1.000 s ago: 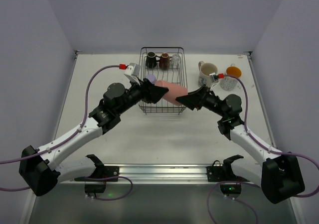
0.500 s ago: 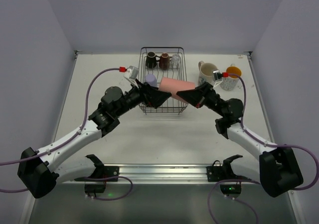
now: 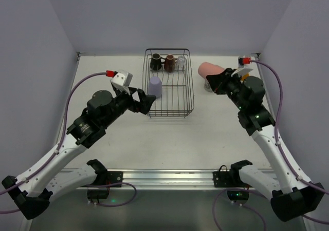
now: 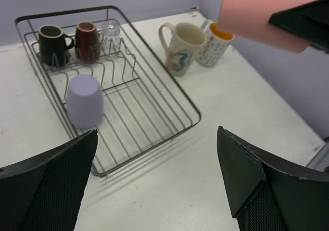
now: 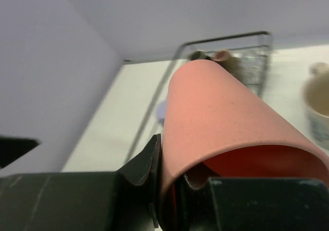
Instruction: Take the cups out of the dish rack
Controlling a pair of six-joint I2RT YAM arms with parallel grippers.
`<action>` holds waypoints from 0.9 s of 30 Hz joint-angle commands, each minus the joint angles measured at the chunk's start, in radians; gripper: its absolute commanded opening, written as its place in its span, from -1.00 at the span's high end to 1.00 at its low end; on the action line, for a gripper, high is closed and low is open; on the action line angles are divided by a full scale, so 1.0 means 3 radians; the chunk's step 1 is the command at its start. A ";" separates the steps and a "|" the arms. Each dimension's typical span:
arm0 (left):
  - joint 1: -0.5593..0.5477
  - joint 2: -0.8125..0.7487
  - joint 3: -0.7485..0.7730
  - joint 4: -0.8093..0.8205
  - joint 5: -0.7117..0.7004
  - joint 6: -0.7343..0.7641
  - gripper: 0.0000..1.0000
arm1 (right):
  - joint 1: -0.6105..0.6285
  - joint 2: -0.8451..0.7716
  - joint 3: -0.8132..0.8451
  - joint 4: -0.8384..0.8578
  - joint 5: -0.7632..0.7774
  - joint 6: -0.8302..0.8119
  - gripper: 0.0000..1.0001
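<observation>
The black wire dish rack [image 3: 169, 116] holds a black mug [image 3: 156, 62], a brown mug [image 3: 169, 62] and a clear glass [image 3: 180, 62] at its back, and an upturned lavender tumbler [image 3: 154, 87] at its left. My right gripper [image 3: 218, 79] is shut on the rim of a pink tumbler [image 3: 208, 68], one finger inside and one outside [image 5: 154, 159], holding it on its side in the air right of the rack. Below it stand a cream printed mug [image 4: 182, 47] and an orange-lined tumbler [image 4: 216, 45]. My left gripper [image 3: 145, 101] hangs open and bare at the rack's front left corner.
Grey walls close the table at the back and on both sides. The pink tumbler [image 4: 262, 15] hangs above the cream mug and hides most of it from above. White tabletop [image 4: 205, 179] lies in front of the rack.
The pink tumbler passed from my left gripper to my right one, which shut on it and carried it right, off the rack. My left gripper opened and drew back to the left.
</observation>
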 commanded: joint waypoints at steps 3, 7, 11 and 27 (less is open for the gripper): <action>-0.0002 0.0086 -0.0060 -0.0497 -0.0286 0.0461 -1.00 | -0.0228 0.0614 0.0265 -0.1328 0.1055 -0.0778 1.00; -0.0007 0.0148 0.0052 -0.0666 -0.0301 0.0670 -1.00 | -0.0545 0.0993 0.0383 -0.1436 0.1020 -0.0916 1.00; -0.0012 0.0087 -0.0014 -0.0615 -0.0230 0.0630 -1.00 | -0.0623 0.1443 0.0663 -0.1651 0.1065 -0.1003 1.00; -0.0002 0.0270 -0.0224 -0.0518 -0.0127 0.0655 -1.00 | -0.0618 0.2323 0.1083 -0.1963 0.1004 -0.1029 0.81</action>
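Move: The pink cup is already in the right hand, bound for bare table about 8 cm ahead, 13 cm right and 35 cm below. From that hand the white mug stands some 23 cm ahead, 11 cm right, the patterned cup 21 ahead, 26 right, the rack's middle 21 ahead, 17 left, all roughly 29 cm lower. The empty left hand has the purple cup about 24 cm ahead, 3 cm right, 27 cm below, with the black mug some 20 cm beyond it. The pink cup, still pinched at its rim, is lowered about 25 cm by the right hand towards the table in front of the white mug, swinging right and somewhat forward; the descent is quick, then slow, as the fingers tip from level to steeply down. The open left hand sinks some 10 cm towards the purple cup's height, rolling its left side up. ##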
